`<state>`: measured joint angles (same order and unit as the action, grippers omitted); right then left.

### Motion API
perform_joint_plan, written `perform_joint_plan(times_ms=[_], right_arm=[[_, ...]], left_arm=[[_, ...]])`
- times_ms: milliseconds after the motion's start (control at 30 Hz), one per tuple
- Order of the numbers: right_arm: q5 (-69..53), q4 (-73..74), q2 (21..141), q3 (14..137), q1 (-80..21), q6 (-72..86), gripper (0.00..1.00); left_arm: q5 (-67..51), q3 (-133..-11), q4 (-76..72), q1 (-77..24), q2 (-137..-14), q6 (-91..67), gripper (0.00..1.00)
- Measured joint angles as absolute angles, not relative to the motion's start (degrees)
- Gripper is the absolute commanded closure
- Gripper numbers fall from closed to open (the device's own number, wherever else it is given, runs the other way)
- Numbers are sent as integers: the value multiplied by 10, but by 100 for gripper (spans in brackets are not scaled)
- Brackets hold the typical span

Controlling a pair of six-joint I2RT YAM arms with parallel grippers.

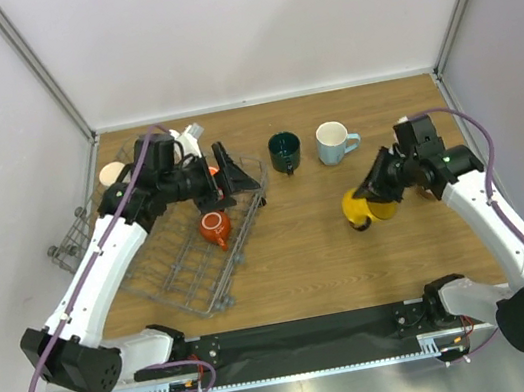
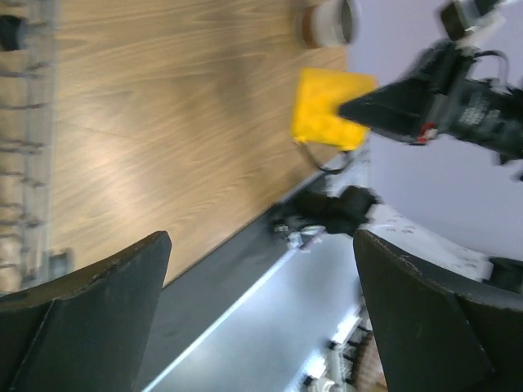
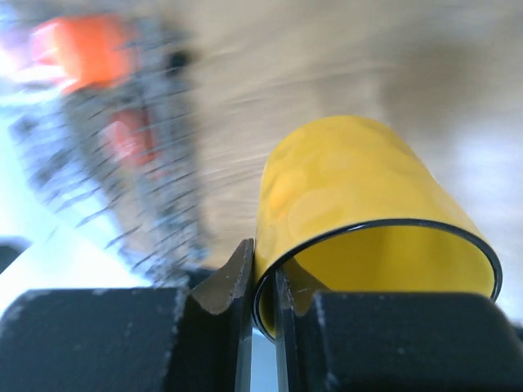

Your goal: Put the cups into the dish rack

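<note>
My right gripper (image 1: 370, 199) is shut on the rim of a yellow cup (image 1: 357, 208), one finger inside and one outside; the right wrist view shows this grip (image 3: 263, 282) on the yellow cup (image 3: 351, 196) close up. The cup is tilted over the wood right of the dish rack (image 1: 191, 264). An orange cup (image 1: 215, 228) lies in the rack. A dark green cup (image 1: 285, 151) and a light blue cup (image 1: 336, 142) stand on the table behind. My left gripper (image 1: 234, 175) hangs open over the rack's far right corner, holding nothing (image 2: 261, 318).
A cream cup (image 1: 112, 174) sits in the rack's far left corner near the left arm. A small wire basket (image 1: 70, 245) lies by the left wall. Walls close in the table on three sides.
</note>
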<state>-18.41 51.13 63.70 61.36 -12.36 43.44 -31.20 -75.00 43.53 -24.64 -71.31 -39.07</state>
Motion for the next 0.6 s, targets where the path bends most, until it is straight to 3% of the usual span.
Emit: perform_joint_plan(times_ms=[333,600], right_arm=[[-425,315,652,662,-135,429,100],[-550,143,652,740,-146,496,100]], left_arm=[[-477,-699,192,-246,-661,-565,0],[-551,-670,17,-249,-663,-684,0]])
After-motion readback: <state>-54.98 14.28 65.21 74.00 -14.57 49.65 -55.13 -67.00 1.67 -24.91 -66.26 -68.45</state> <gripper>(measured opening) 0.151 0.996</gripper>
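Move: Over the right edge of the dish rack, the open left gripper has the yellow cup about 24 cm to its right, level in reach and some 11 cm lower. From that gripper the red cup in the rack lies roughly 8 cm ahead, 10 cm left and 22 cm down. The right hand already holds the yellow cup; the left gripper is about 27 cm to its left and 8 cm higher, the pale blue cup roughly 25 cm ahead, 4 cm left and 16 cm below. Lifting the yellow cup by its pinched rim, the right hand climbs some 21 cm and carries it about 9 cm left towards the other gripper, swinging its fingers up from slanting down to level and pointing left. The left hand rises about 12 cm, easing right and back, and tips its wide-open fingers up to level, facing the cup. ##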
